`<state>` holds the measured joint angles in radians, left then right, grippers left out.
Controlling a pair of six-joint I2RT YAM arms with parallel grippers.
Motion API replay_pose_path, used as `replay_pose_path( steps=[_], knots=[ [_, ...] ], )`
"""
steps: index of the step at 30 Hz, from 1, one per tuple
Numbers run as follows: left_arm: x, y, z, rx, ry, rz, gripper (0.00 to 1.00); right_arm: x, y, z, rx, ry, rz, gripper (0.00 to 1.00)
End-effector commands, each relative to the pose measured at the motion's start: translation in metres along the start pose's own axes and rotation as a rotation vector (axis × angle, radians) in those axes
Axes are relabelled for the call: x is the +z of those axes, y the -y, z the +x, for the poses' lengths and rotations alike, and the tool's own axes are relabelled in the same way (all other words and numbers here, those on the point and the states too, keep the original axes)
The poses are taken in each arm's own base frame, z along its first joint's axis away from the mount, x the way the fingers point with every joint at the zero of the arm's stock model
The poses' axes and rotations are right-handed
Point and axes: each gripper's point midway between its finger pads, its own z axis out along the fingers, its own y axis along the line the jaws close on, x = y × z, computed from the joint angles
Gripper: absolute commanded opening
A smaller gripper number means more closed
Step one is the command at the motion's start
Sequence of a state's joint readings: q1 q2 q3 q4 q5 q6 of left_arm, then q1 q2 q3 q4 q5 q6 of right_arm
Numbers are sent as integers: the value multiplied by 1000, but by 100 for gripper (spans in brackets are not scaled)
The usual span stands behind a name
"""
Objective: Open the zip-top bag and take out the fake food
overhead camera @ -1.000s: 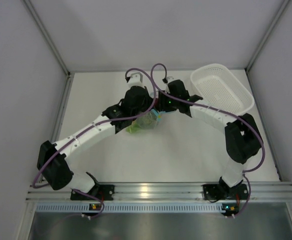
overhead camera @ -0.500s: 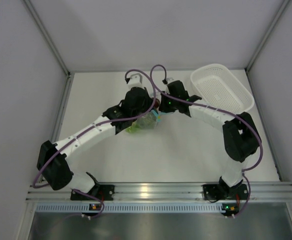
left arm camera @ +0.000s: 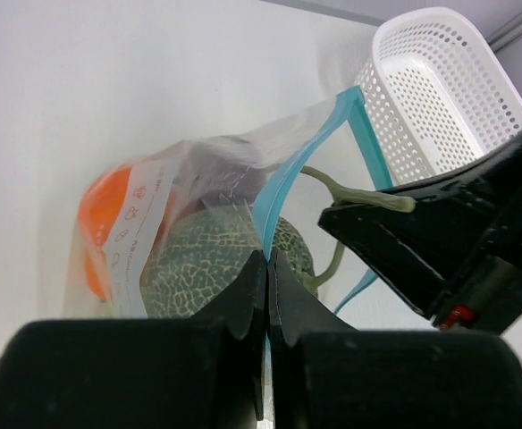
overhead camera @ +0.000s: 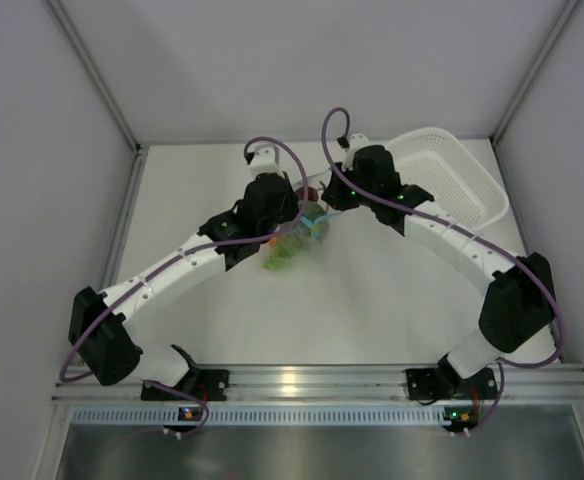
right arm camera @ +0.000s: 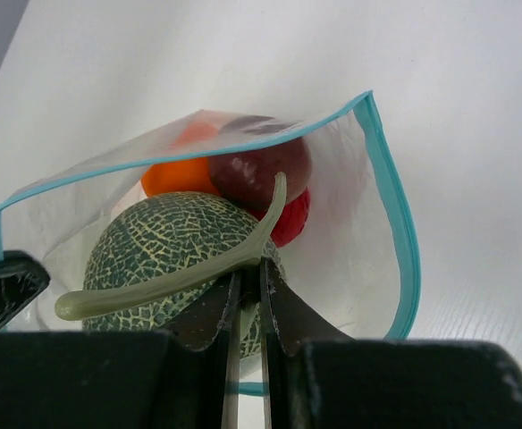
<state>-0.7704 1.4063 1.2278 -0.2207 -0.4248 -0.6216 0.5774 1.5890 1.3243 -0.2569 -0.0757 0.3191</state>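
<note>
The zip-top bag lies mid-table, mouth open, its light blue zip strip forming a loop. My left gripper is shut on one side of the strip. Inside the bag are a grey-green melon, an orange ball, a dark red piece and a red ball. My right gripper is shut on the melon's pale green stem at the bag's mouth. In the top view the left gripper and right gripper meet at the bag.
A white perforated basket stands at the back right, just behind the right wrist; it also shows in the left wrist view. Grey walls enclose the table on three sides.
The right wrist has moved up with its arm stretching out. The left wrist shifted slightly. The bag's mouth now stands open between the grippers.
</note>
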Motion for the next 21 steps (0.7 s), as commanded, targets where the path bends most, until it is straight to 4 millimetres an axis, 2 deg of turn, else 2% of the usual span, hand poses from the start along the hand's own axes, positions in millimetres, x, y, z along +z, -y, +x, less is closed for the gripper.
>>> replay_pose_path(
  steps=[1, 8, 16, 21],
  knots=[
    [-17, 6, -40, -7, 98, 11, 0, -38, -19, -52, -30, 138, -56, 0],
    [-15, 7, -38, 0, 83, 11, 0, -71, -30, -82, -78, 199, -68, 0],
    [-9, 19, -24, 14, 23, 73, 0, -89, -34, -104, -153, 245, -62, 0],
    [-9, 14, -21, 14, 20, 59, 0, -109, -33, -125, -185, 276, -26, 0]
  ],
)
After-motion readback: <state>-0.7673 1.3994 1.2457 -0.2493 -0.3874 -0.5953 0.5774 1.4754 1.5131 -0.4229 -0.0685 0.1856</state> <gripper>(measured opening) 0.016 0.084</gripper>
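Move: The right fingers already hold the green melon's stem. The melon's middle hangs about 7 cm below that hand, 3 cm to its left and 1 cm back, still in the zip-top bag; the brown fruit sits some 3 cm ahead, 5 cm left and 9 cm below. The white basket lies roughly 30 cm right and 5 cm ahead, 19 cm down. From the left hand, pinching the bag's blue edge, the melon is about 3 cm right, 1 cm ahead and 8 cm below. Keeping the melon's stem pinched, the right hand draws the melon up about 10 cm through the zip-top bag's open mouth, almost straight up, while its fingers tip upward some 10 degrees. The left hand stays nearly in place, closed on the blue zip edge, and holds the bag back as the melon rises. ##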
